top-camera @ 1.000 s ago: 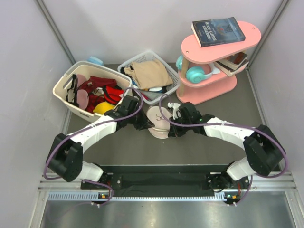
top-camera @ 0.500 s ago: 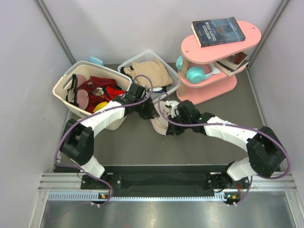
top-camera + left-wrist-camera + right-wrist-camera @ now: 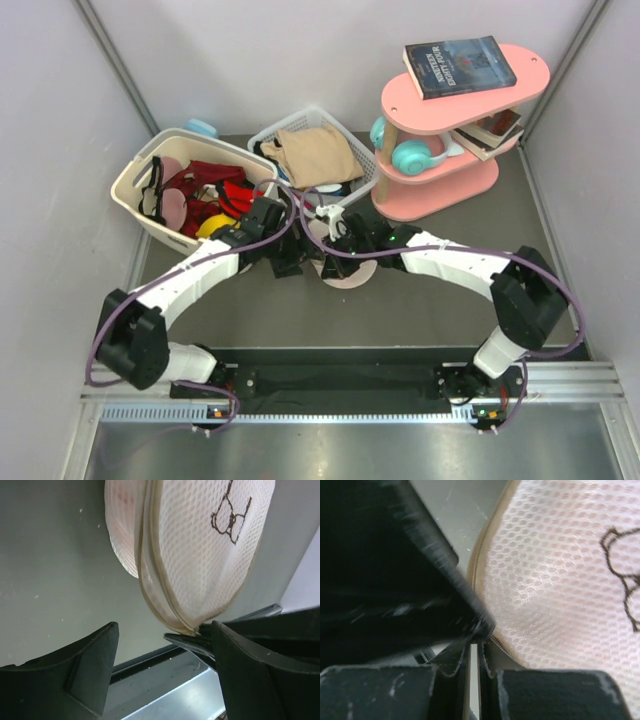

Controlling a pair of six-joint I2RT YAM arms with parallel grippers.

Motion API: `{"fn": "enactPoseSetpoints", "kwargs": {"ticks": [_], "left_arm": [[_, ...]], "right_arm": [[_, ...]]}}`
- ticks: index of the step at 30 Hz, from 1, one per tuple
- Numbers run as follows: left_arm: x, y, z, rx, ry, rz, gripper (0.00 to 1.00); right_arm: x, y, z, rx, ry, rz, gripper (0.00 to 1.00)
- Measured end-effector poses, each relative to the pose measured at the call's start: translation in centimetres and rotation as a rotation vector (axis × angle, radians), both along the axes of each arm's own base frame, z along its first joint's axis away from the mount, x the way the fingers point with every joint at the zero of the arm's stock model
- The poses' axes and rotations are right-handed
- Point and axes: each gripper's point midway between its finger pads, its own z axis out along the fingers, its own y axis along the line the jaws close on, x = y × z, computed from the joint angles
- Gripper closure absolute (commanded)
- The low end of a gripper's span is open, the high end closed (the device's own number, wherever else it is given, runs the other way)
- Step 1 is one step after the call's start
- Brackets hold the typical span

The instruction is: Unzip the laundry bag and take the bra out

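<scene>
The laundry bag (image 3: 348,272) is a cream-pink mesh pouch with a black bra-shaped logo (image 3: 227,520), and it lies between my two grippers. My left gripper (image 3: 287,262) stands just left of it. Its jaws are wide apart (image 3: 164,626) with nothing between them. My right gripper (image 3: 338,245) is shut on the bag's zip rim (image 3: 480,647). Its fingers (image 3: 200,645) show in the left wrist view, pinching the lower edge of the bag (image 3: 200,555). In the right wrist view the mesh (image 3: 560,580) fills the right side of the picture. The bra is hidden; only a faint pink tint shows through the mesh.
A cream plastic basket (image 3: 135,185) with red garments stands at the back left. A white wire basket (image 3: 350,160) with tan cloth is behind the grippers. A pink two-tier shelf (image 3: 440,190) with a book and teal headphones is at the back right.
My left gripper has opened, let go of the bag and drawn back to the left. The right gripper has stayed shut on the rim and shifted left and up.
</scene>
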Motion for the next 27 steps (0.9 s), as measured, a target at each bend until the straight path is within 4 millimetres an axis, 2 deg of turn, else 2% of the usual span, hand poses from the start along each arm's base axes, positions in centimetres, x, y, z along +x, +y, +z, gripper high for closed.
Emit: {"fn": "enactPoseSetpoints", "kwargs": {"ticks": [6,10,11,13,14,16,17,27], "left_arm": [[-1.1,0.7,0.4,-0.040,0.005,0.065,0.26],[-0.7,0.3,0.6,-0.061,-0.001,0.082,0.47],[-0.5,0.3,0.6,-0.064,-0.001,0.085,0.61],[-0.1,0.1,0.6,-0.068,-0.010,0.088,0.75],[0.1,0.0,0.5,-0.071,-0.014,0.092,0.87],[0.3,0.0,0.4,-0.067,-0.022,0.094,0.98],[0.4,0.0,0.4,-0.066,-0.022,0.095,1.00],[0.6,-0.1,0.4,-0.062,-0.022,0.102,1.00]], "right_arm": [[-1.1,1.1,-0.7,-0.020,0.013,0.045,1.00],[-1.7,1.3,-0.9,-0.029,0.017,0.063,1.00],[-1.8,1.3,-0.9,-0.029,0.016,0.066,1.00],[-1.9,1.4,-0.9,-0.029,0.016,0.070,1.00],[-1.9,1.4,-0.9,-0.029,0.015,0.071,1.00],[-1.9,1.4,-0.9,-0.030,0.011,0.073,1.00],[-1.9,1.3,-1.0,-0.031,0.010,0.073,1.00],[-1.7,1.3,-1.0,-0.029,0.002,0.076,1.00]]}}
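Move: Just off the left hand's open fingers, the near-left zip end of the laundry bag lies about 2 cm ahead, 2 cm to the right and 1 cm above; the right hand already has it between its shut fingertips. The bag's middle sits some 6 cm to the left hand's right, 2 cm ahead and 3 cm lower. The cream hamper stands roughly 26 cm left and 17 cm ahead of that hand; the white basket is about 24 cm straight ahead. Bringing the zip end in to the left fingers, the still-shut right hand eases about 2 cm back, 1.5 cm left and 1 cm down, then holds there. The left hand draws back about 1 cm with a slight left drift, reverses some 1.5 cm forward, and closes from wide open to shut, pinching the zip end right beside the right fingertips. ##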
